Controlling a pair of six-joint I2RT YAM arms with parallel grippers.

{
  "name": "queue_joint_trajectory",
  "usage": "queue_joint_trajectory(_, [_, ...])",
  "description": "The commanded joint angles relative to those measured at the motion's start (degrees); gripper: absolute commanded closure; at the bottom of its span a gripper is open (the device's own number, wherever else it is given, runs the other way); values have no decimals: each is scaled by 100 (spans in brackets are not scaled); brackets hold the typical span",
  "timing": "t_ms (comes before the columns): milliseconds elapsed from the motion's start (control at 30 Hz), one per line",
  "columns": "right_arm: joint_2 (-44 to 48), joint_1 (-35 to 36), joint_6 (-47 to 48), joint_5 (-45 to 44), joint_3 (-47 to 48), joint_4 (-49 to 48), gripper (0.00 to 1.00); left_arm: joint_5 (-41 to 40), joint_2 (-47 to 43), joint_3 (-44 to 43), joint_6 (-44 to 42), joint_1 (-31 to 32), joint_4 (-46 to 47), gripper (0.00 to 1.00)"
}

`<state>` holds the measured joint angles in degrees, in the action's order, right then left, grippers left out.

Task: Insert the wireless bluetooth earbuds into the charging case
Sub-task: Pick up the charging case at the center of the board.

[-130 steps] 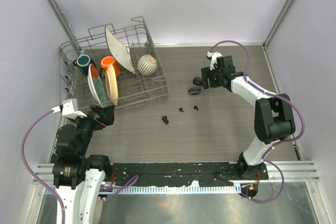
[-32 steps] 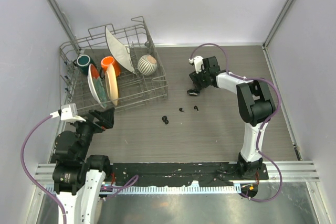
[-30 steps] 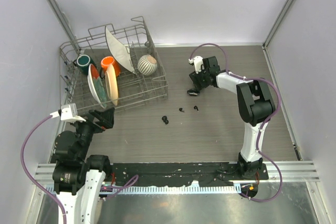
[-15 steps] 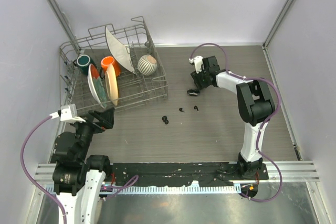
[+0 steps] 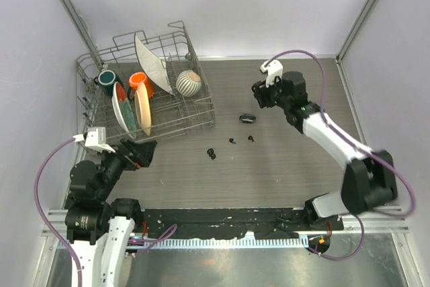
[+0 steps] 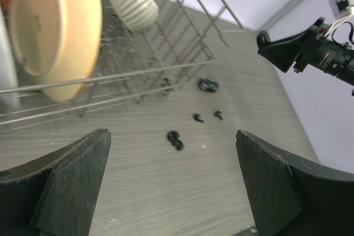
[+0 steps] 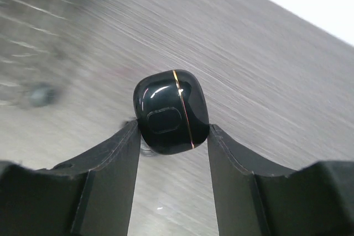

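Observation:
In the right wrist view a glossy black charging case (image 7: 171,111) with a thin gold seam sits between my right gripper's (image 7: 172,136) fingers, which are shut on it above the wood-grain table. From above, that gripper (image 5: 262,96) hangs right of the dish rack, and the case is lost among its fingers. A second black case (image 5: 247,118) lies on the table. Tiny black earbuds lie loose: a pair (image 5: 212,154) touching, one (image 5: 232,142) and one more (image 5: 251,139). My left gripper (image 5: 142,152) is open near the rack's front, with the earbuds (image 6: 175,139) ahead of it.
A wire dish rack (image 5: 201,109) at the left back holds plates, an orange mug (image 5: 138,81), a teal mug (image 5: 106,78) and a ribbed white bowl (image 5: 189,83). Grey walls close in the table on three sides.
My right gripper has closed on one of the two cases and lifted it up, leaving one case on the table. My left arm has shifted slightly right.

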<state>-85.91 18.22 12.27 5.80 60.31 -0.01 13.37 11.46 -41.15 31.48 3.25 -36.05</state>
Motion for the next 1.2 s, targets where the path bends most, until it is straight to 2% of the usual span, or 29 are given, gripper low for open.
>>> queue_joint_trajectory(0, [1564, 855, 80, 1263, -861, -264, 99, 1724, 548, -673, 323, -34, -181, 0])
queue_joint_trajectory(67, [1918, 1252, 477, 1213, -942, 123, 99, 2116, 927, -868, 437, -26, -533, 0])
queue_joint_trajectory(233, [2797, 1920, 162, 1214, -846, 616, 99, 2468, 910, -1325, 709, -26, -596, 0])
queue_joint_trajectory(300, [3000, 2132, 188, 1247, -855, 747, 99, 2644, 963, -1352, 903, -26, -508, 0])
queue_joint_trajectory(400, [3334, 2458, 135, 1248, -942, 1011, 99, 2487, 1016, -1256, 894, -34, -666, 0])
queue_joint_trajectory(467, [3492, 2633, -13, 1204, -1065, 1003, 99, 2539, 1042, -1116, 1131, -26, -421, 0])
queue_joint_trajectory(800, [3573, 3126, -954, 730, -1400, 766, 99, 1977, 1042, -1115, 552, 150, -306, 0])
queue_joint_trajectory(933, [3292, 3275, -1078, 607, -1320, 722, 99, 2091, 1165, -922, 824, 404, 325, 0])
queue_joint_trajectory(1033, [3221, 3329, -1165, 510, -1312, 696, 99, 1548, 1121, -895, 929, 422, 152, 0])
queue_joint_trajectory(1100, [3203, 3346, -1392, 571, -1416, 573, 99, 1292, 876, -694, 1175, 422, 273, 0])
queue_joint_trajectory(1167, [3247, 3381, -1525, 632, -1557, 274, 99, 1352, 534, -213, 1386, 414, 861, 0])
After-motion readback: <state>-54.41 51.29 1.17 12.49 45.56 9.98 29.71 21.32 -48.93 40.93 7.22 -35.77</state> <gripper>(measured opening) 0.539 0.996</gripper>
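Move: The charging case is already pinched in the right hand; the place it is taken to is over the paired earbuds, about 20 cm back, 16 cm left and 16 cm below that hand. Of the two single earbuds, the left one is 14 cm back and 8 left, the right one 13 back and 1 left; the second case lies 3 back, 2 left and 15 below. From the left hand the charging case is about 26 cm ahead, 36 right and 10 lower. The charging case, still pinched, is swept by the right hand some 25 cm back and 13 cm left, rising about 10 cm and then sinking by half of that, while the wrist turns about 35 degrees counter-clockwise. The open left hand shifts about 6 cm right towards the case, ends a little higher, and swings clockwise. ##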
